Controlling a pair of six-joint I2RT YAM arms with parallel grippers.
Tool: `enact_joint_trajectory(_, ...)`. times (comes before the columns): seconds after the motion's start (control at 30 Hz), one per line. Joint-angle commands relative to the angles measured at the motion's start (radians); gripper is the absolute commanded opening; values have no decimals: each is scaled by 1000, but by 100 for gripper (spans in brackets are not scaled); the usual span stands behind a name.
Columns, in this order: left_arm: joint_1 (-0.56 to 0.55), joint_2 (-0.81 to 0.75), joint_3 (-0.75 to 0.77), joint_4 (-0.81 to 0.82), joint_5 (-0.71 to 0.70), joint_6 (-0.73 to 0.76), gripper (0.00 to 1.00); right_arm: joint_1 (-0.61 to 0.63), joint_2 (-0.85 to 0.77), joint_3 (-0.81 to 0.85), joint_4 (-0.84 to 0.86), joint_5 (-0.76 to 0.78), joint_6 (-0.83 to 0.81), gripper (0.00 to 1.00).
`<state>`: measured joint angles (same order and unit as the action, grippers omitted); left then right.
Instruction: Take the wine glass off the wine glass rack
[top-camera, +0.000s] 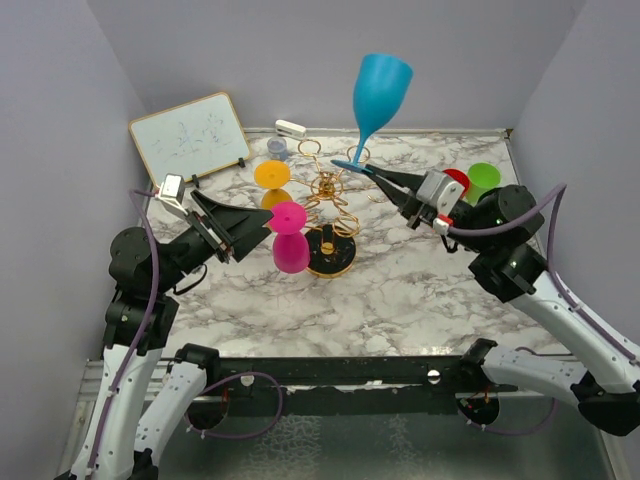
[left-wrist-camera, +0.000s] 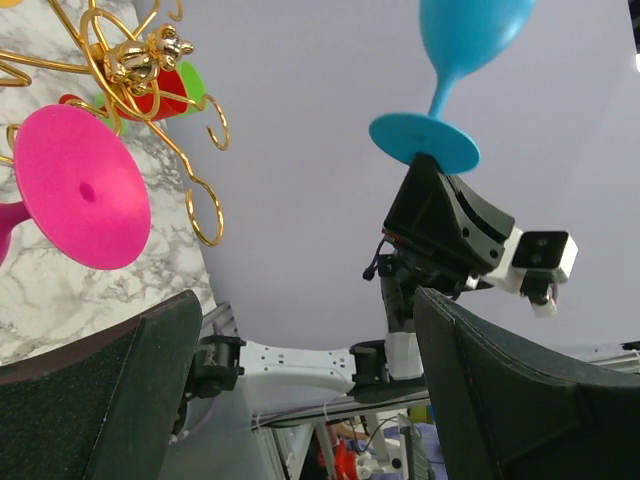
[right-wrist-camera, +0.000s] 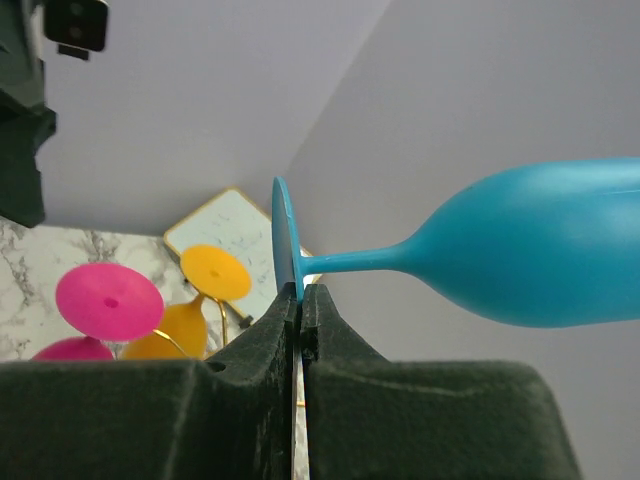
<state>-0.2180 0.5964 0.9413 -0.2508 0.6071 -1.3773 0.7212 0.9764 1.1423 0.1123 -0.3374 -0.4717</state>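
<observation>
A blue wine glass (top-camera: 380, 90) (left-wrist-camera: 465, 40) (right-wrist-camera: 540, 250) is held upright in the air above and to the right of the gold wine glass rack (top-camera: 330, 195) (left-wrist-camera: 140, 60). My right gripper (top-camera: 365, 168) (right-wrist-camera: 301, 292) is shut on the rim of its round foot. A pink glass (top-camera: 290, 240) (left-wrist-camera: 80, 185) and an orange glass (top-camera: 272, 180) (right-wrist-camera: 215, 272) hang upside down on the rack's left arms. To the left of the pink glass, my left gripper (top-camera: 262, 232) (left-wrist-camera: 305, 300) stands open with nothing between its fingers.
A small whiteboard (top-camera: 190, 135) leans at the back left. A red cup (top-camera: 457, 180) and a green cup (top-camera: 484, 180) stand at the right behind my right arm. A small grey cup (top-camera: 277, 148) and a white object (top-camera: 290, 128) lie near the back wall.
</observation>
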Motion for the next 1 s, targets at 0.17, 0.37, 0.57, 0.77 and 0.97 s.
enact_joint_trajectory(0.17, -2, 6, 41, 44, 34, -106, 87, 323, 86, 16, 78, 263, -322, 1)
enact_joint_trajectory(0.37, -2, -6, 32, 30, 42, -147, 87, 496, 129, -39, 194, 416, -460, 1)
enact_joint_trajectory(0.57, -2, -47, -1, 27, 10, -210, 87, 619, 168, -112, 302, 534, -617, 1)
enact_joint_trajectory(0.77, -2, -74, -51, 44, 11, -262, 77, 683, 214, -159, 368, 597, -691, 1)
enact_joint_trajectory(0.97, -2, -84, -62, 54, 20, -269, 40, 723, 262, -205, 479, 641, -774, 1)
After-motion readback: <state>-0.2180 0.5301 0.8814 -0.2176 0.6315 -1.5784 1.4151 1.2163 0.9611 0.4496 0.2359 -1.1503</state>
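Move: The blue wine glass's foot, its rim still pinched in the right fingers, is about 9 cm ahead of the left hand, 16 cm to its right and 8 cm above. For the right hand the goal is the open left gripper, some 19 cm left, 8 cm back and 8 cm below. The pink wine glass hangs about 9 cm ahead of the left hand, 5 cm right and 14 cm down; the rack's middle is roughly 15 cm ahead, 12 cm right and 18 cm down. Keep the right fingers pinched on the blue glass's foot and bring it left about 14 cm, back some 10 and down 8 to the left gripper, turning the wrist about 30 degrees so the bowl tips back. Hold the left hand nearly in place, easing back slightly, then start closing its fingers around the foot's free side, the lower finger coming against the underside; stop about half open. ##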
